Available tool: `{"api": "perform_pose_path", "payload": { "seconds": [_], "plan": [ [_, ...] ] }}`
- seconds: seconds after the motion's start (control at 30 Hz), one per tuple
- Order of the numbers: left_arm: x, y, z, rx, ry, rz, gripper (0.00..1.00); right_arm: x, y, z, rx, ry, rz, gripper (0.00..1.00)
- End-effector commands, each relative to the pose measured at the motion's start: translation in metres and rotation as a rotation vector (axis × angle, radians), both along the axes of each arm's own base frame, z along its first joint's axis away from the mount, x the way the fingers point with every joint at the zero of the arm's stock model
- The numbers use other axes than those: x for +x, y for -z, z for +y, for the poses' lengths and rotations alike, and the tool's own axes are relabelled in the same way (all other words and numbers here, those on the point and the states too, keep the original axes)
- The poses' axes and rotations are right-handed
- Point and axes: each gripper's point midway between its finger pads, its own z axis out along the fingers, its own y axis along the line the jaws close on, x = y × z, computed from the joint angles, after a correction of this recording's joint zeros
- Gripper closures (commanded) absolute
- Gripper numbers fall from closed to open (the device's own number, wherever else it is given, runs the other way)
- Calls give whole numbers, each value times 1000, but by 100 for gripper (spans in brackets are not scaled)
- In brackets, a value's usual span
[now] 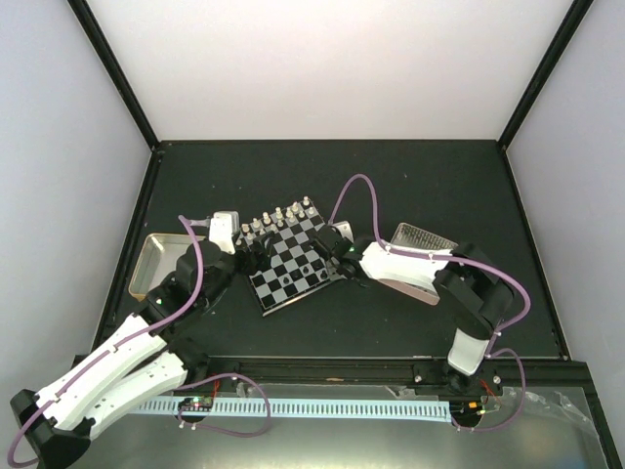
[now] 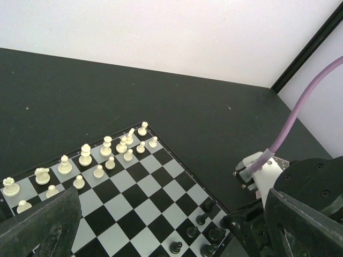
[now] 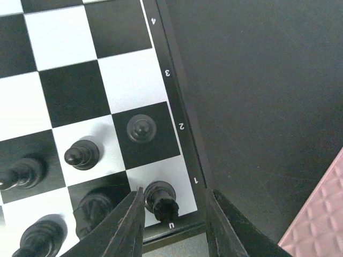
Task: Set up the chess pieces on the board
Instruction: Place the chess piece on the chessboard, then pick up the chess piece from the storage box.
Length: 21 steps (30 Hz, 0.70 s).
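The board point(image 1: 289, 277) lies mid-table, turned at an angle. Pale chess pieces point(image 1: 278, 218) fill its far edge, and in the left wrist view they stand in two rows point(image 2: 86, 155). Black pieces point(image 2: 206, 235) cluster at the board's right corner. My right gripper point(image 3: 174, 193) hangs open over that corner point(image 1: 332, 256). A black rook point(image 3: 159, 199) stands upright on the corner square between the jaws, close to the left finger and well apart from the right one. Several black pawns point(image 3: 140, 128) stand one row in. My left gripper point(image 2: 172, 214) is open at the board's left side point(image 1: 244, 256), holding nothing.
A tan-rimmed metal tray point(image 1: 156, 264) lies left of the board behind my left arm. A pink-rimmed tray point(image 1: 415, 259) lies to the right under my right arm, its corner visible point(image 3: 321, 219). White walls enclose the dark table on three sides.
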Motion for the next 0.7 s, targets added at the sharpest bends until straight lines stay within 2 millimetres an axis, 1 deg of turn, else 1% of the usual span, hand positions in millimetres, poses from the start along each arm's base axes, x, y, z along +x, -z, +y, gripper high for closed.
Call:
{"api": "perform_pose_path", "payload": {
  "seconds": [0.0,0.07,0.13,0.2,0.23,0.3,0.37,0.43,0.47,0.53,0.67],
  "plan": [
    [1,-4,-3,-2,19,-17,5,8,-34,1,97,54,-89,66],
    [1,-5,-3,-5,23,-17,5,11,-46,-4,143,95,-112,66],
    [0,-6,-4,-5,28,-19,4,14,-60,-16,193,151,-137,65],
    [0,-6,-4,-5,30,-19,4,17,-72,-36,243,223,-163,65],
    [0,-5,-5,-2,33,-17,4,18,-77,-48,264,258,-176,63],
    [0,-3,-6,-2,39,-13,4,19,-82,-79,291,349,-198,58],
    [0,-1,-9,-2,51,-6,4,19,-78,-112,302,434,-188,54],
    [2,2,-12,-2,59,5,4,14,-67,-142,298,506,-149,51],
    [2,3,-13,-5,64,9,4,11,-61,-154,292,532,-125,49],
    [4,6,-16,-5,72,19,4,1,-46,-172,270,565,-80,45],
    [7,13,-22,-1,86,40,4,-25,-22,-191,244,606,29,42]
  ]
}}
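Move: The right hand stands over the chessboard's near right corner, its parted fingers around the black corner piece just set there, which is about 1 cm below. The loose chess pieces in the pink box lie some 17 cm to its right, 2 cm back and 2 cm lower; the box's middle is about 17 cm right and 1 cm ahead. A black pawn stands about 2 cm ahead and 1 cm left. From the left hand, the loose pieces are roughly 33 cm right, 4 cm back and 22 cm down. The right hand's already parted fingers lift clear of the corner piece and swing in an arc from the board to the right: up about 8 cm, about 18 cm across to the pink box, then sinking over its loose pieces without reaching them. On the way the wrist turns clockwise some 35 degrees and the fingers open wider. Late on, the empty left hand eases slightly right and down. ##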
